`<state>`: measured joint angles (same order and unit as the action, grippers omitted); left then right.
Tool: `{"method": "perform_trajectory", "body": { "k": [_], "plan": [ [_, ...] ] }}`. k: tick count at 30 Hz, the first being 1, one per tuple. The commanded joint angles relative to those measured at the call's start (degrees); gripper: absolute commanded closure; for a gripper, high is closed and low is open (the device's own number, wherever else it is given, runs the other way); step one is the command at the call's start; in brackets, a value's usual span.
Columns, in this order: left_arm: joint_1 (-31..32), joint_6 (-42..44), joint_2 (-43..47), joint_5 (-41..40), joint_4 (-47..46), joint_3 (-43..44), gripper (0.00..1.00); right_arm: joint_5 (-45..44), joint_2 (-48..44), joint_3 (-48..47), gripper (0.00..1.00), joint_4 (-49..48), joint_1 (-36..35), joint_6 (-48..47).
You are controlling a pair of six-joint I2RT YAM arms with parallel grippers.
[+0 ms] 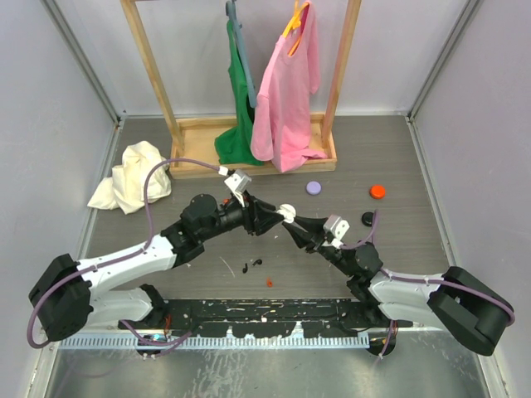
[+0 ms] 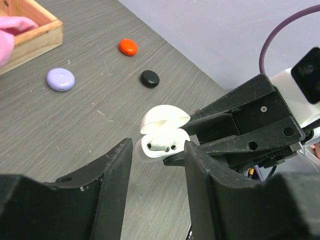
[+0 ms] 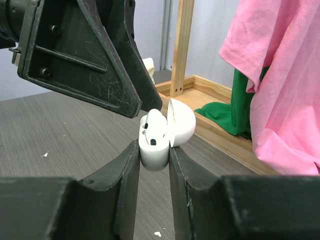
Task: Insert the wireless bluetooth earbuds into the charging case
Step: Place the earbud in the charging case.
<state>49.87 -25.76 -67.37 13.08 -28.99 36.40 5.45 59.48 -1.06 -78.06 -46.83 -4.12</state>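
My right gripper (image 3: 153, 150) is shut on the white charging case (image 3: 154, 150), holding it above the table with its lid (image 3: 182, 122) hinged open. A white earbud (image 3: 156, 124) stands in the case mouth, its top poking above the rim. In the left wrist view the case (image 2: 165, 127) shows white earbud tops (image 2: 161, 145) with dark spots inside; how many earbuds are in it I cannot tell. My left gripper (image 2: 158, 156) is open just short of the case, nothing between its fingers. From above, both grippers meet at the case (image 1: 287, 212) mid-table.
A purple disc (image 1: 314, 187), an orange disc (image 1: 377, 191) and a black disc (image 1: 367, 219) lie to the right. A wooden rack (image 1: 249, 137) with pink (image 1: 289, 91) and green shirts stands behind. A cream cloth (image 1: 133, 177) lies at left. Small dark bits (image 1: 253, 265) lie near the front.
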Motion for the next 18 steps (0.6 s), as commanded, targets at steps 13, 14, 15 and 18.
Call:
{"method": "perform_trajectory", "body": {
  "k": [13,14,15,18],
  "plan": [
    [-4.95,-2.29,8.79,8.68,23.94,9.73,0.29,11.53,0.54,-5.4,0.99,-0.33,-0.24,0.81],
    [-5.68,-3.39,8.59,10.62,23.91,9.73,0.28,12.57,0.63,-6.04,0.99,0.64,-0.2,0.73],
    [-6.32,-4.19,8.29,12.58,23.9,9.73,0.28,13.55,0.71,-6.69,0.99,1.57,-0.19,0.87],
    [-7.81,-5.79,7.31,15.67,24.19,9.78,0.28,15.81,1.4,-8.22,0.99,2.69,-0.19,1.42]
  ]
}}
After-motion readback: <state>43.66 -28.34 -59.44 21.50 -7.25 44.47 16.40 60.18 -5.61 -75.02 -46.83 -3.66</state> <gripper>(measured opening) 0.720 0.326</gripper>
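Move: The open charging case, held in the right fingertips, sits just off the left fingers, about 2 cm to the left hand's right, 1 cm ahead and 1 cm below; from the right hand it is some 1 cm ahead, 1 cm left and 1 cm above. On the table, some 20 cm below, the purple disc lies about 12 cm ahead and 11 cm right of the left hand, the small black pieces 8 cm back and 6 cm left. The right fingers keep their grip on the charging case and carry it about 3 cm left, 2 cm back and a little up, turning it some 10 degrees counter-clockwise. The left fingers, already parted beside the case, spread much wider while that hand draws left about 3 cm, at first level, then rising about as far, staying close by the case but ending slightly higher over it. ##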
